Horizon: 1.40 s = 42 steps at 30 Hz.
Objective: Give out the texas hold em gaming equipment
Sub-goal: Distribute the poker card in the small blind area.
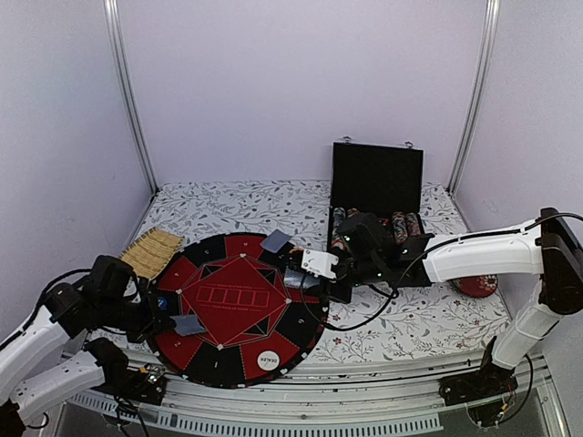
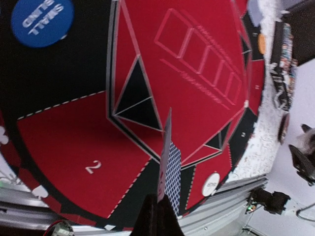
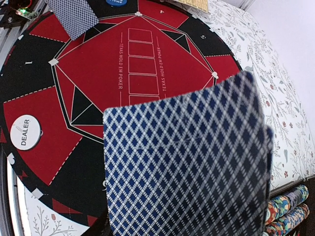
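Observation:
A round red and black Texas hold 'em mat [image 1: 239, 308] lies between the arms. At its left edge my left gripper [image 1: 169, 320] is shut on two playing cards [image 1: 189, 324]. In the left wrist view those cards stand edge-on in the fingers [image 2: 158, 209]. My right gripper [image 1: 308, 275] hovers over the mat's right side, shut on a stack of blue-patterned cards [image 3: 187, 162] that hides its fingers. Another card [image 1: 276, 241] lies at the mat's far edge. The white DEALER disc [image 1: 268, 360] sits at the near edge and a blue SMALL BLIND disc [image 2: 42, 19] by the left gripper.
An open black case [image 1: 376, 187] with rows of chips stands behind the right gripper. A bamboo mat [image 1: 151, 251] lies at the back left. A red object [image 1: 475, 286] sits at the far right, under the right arm. The floral cloth [image 1: 401, 323] covers the table.

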{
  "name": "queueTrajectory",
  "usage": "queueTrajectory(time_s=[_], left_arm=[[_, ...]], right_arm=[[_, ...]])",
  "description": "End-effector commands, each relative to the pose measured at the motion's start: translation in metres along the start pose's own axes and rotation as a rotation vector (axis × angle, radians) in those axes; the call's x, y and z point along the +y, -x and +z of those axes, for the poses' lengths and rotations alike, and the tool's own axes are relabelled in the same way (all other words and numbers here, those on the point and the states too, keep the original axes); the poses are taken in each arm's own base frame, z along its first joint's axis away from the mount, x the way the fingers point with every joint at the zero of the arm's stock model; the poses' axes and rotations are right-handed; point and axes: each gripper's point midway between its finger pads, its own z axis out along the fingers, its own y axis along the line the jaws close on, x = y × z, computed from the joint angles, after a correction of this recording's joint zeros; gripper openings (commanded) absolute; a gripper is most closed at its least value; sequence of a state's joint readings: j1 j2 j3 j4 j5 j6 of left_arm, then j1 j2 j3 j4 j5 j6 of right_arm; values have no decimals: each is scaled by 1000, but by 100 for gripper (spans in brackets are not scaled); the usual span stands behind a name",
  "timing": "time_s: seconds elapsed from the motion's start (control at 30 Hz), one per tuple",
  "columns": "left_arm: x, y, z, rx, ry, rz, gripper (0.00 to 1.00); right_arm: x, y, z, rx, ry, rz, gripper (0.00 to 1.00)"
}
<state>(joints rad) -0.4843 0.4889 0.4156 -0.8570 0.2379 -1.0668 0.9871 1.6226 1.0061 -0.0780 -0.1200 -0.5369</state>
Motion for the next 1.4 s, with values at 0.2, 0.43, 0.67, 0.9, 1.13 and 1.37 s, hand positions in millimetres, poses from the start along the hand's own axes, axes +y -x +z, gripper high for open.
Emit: queueTrajectory(time_s=[0.2,0.43,0.67,0.9,1.13,1.37], left_arm=[[29,12,7,169,322,36,0],[38,18,-6,120,416,-22,0],[38,39,-36,102,628,60,0],[47,42,-22,166,664,119,0],[34,55,-13,133,589,158,0],[57,50,-15,203,656,167,0]], right_arm=[[0,16,-7,-112,-8,-16,46],[6,20,-9,-148,13,-21,46],[6,26,-16,-176,15,-32,46],[4,27,-21,-183,2,-35,46],[5,30,-23,-193,9,-37,46],[5,31,-23,-197,13,-39,46]])
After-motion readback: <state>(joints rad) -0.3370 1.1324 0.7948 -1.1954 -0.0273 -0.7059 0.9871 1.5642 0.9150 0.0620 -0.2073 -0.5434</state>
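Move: The left hand holds a poker card and is taking it to the small blind area; that blue button lies about 8 cm ahead of the hand, 7 cm to its left and 8 cm below. The mat's numeral 2 is nearly underneath, some 2 cm back and 3 cm left, and the straw basket stands roughly 28 cm ahead and 6 cm left. From the right hand, the small blind button lies about 42 cm left, nearly level, and 12 cm lower. The left hand, fingers still shut on the card, goes about 7 cm left and a little forward towards the small blind button, first sinking some 2.5 cm, then rising nearly 4 cm and easing down again to about its first height. Its wrist meanwhile rolls and tips some 35 degrees, so the fingers turn from slanting forward and right to pointing almost straight down with the card hanging below them, while the right hand keeps its hold on the other cards and shifts only slightly back and up. ##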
